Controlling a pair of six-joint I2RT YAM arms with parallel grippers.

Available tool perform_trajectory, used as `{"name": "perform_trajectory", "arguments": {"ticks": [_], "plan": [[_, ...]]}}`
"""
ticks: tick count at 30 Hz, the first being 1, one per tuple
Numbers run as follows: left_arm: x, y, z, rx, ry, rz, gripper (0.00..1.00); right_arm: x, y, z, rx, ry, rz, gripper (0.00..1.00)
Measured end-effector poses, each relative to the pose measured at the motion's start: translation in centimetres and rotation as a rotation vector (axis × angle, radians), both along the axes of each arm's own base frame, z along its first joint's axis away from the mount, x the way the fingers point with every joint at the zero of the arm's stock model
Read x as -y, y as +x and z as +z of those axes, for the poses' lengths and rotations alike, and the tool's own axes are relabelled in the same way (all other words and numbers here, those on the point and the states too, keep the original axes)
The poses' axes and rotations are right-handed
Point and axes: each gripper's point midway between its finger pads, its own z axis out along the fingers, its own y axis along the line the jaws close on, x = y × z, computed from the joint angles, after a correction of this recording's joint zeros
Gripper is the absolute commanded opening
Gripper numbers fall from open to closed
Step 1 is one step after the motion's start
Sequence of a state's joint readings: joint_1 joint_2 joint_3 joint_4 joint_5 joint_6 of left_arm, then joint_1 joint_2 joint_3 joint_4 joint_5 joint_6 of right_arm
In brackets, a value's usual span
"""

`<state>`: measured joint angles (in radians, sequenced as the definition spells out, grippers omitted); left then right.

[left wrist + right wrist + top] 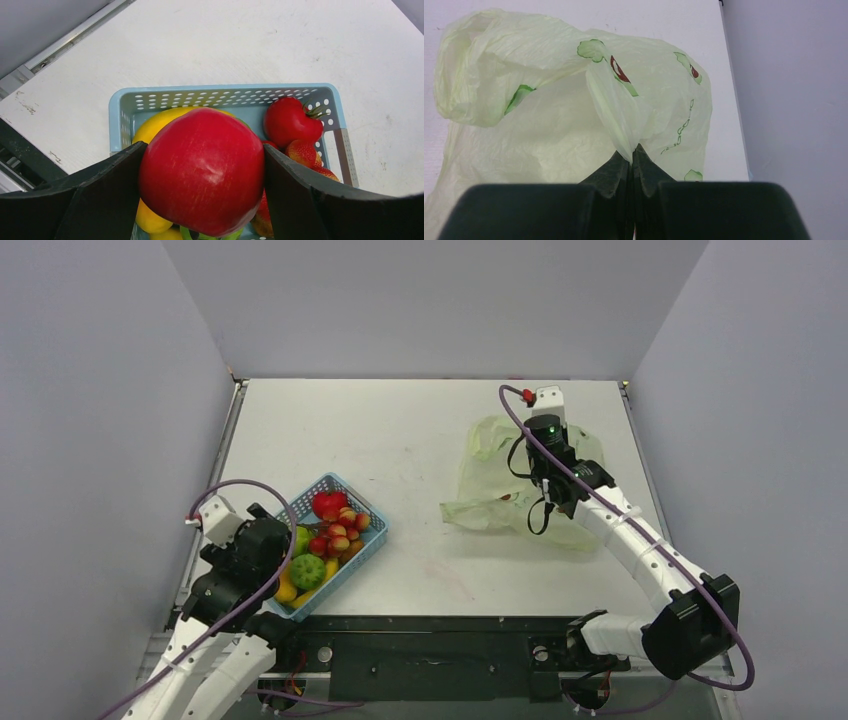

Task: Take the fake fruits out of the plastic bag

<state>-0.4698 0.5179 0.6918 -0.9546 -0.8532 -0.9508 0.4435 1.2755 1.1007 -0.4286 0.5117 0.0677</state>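
My left gripper (203, 148) is shut on the red apple (202, 172) and holds it just above the near end of the blue lattice basket (220, 91). In the top view the gripper (280, 558) hides the apple. The basket (376, 531) holds a dark green round fruit (308, 571), a light green one (303, 538) and a red-pink berry cluster (341, 531). My right gripper (633, 153) is shut on a pinched fold of the pale green plastic bag (549, 125). The bag lies crumpled at the right of the table (495, 485), under that gripper (543, 496). No fruit shows inside it.
A glossy red tomato (291, 120) and yellow fruit (156, 125) also lie in the basket, with the tomato at its far end (328, 503). Grey walls stand on three sides. The table's right edge and rail run close to the bag (640, 460).
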Motion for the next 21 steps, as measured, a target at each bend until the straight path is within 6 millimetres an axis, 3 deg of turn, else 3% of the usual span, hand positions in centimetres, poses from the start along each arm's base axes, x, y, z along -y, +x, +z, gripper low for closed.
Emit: {"name": "perform_trajectory", "arguments": {"ticks": [3, 7, 21], "plan": [[-0.3, -0.2, 0.3, 0.025, -0.009, 0.017, 0.82, 0.0, 0.0, 0.7, 0.022, 0.011, 0.004, 0.00], [-0.8, -0.5, 0.8, 0.058, -0.008, 0.036, 0.96, 0.0, 0.0, 0.9, 0.030, 0.017, 0.004, 0.00], [-1.0, -0.6, 3.8, 0.112, -0.003, 0.005, 0.97, -0.2, 0.2, 0.6, 0.030, 0.068, 0.000, 0.01]]}}
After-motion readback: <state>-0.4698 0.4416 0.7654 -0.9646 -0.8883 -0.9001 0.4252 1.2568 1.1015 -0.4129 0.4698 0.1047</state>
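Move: The still-held red fruit hangs over the blue basket's left corner; the spot there it is meant for lies some 8 cm below the left hand, about 2 cm back and 2 cm right. The green fruit in the basket is about 8 cm to the hand's right and 1 cm ahead, the mango 6 cm back and 5 cm right, the tomato 14 cm right and 7 cm ahead. From the right hand that corner spot is roughly 52 cm left and 20 cm back. The red fruit is let go over the basket's left corner as the left fingers spread from their grip to nearly fully open. Meanwhile the left hand eases about 1 cm left and starts rising, then climbs almost straight up, away from the basket, about 4 cm in all, with its fingertips tipping up some 5 degrees. ##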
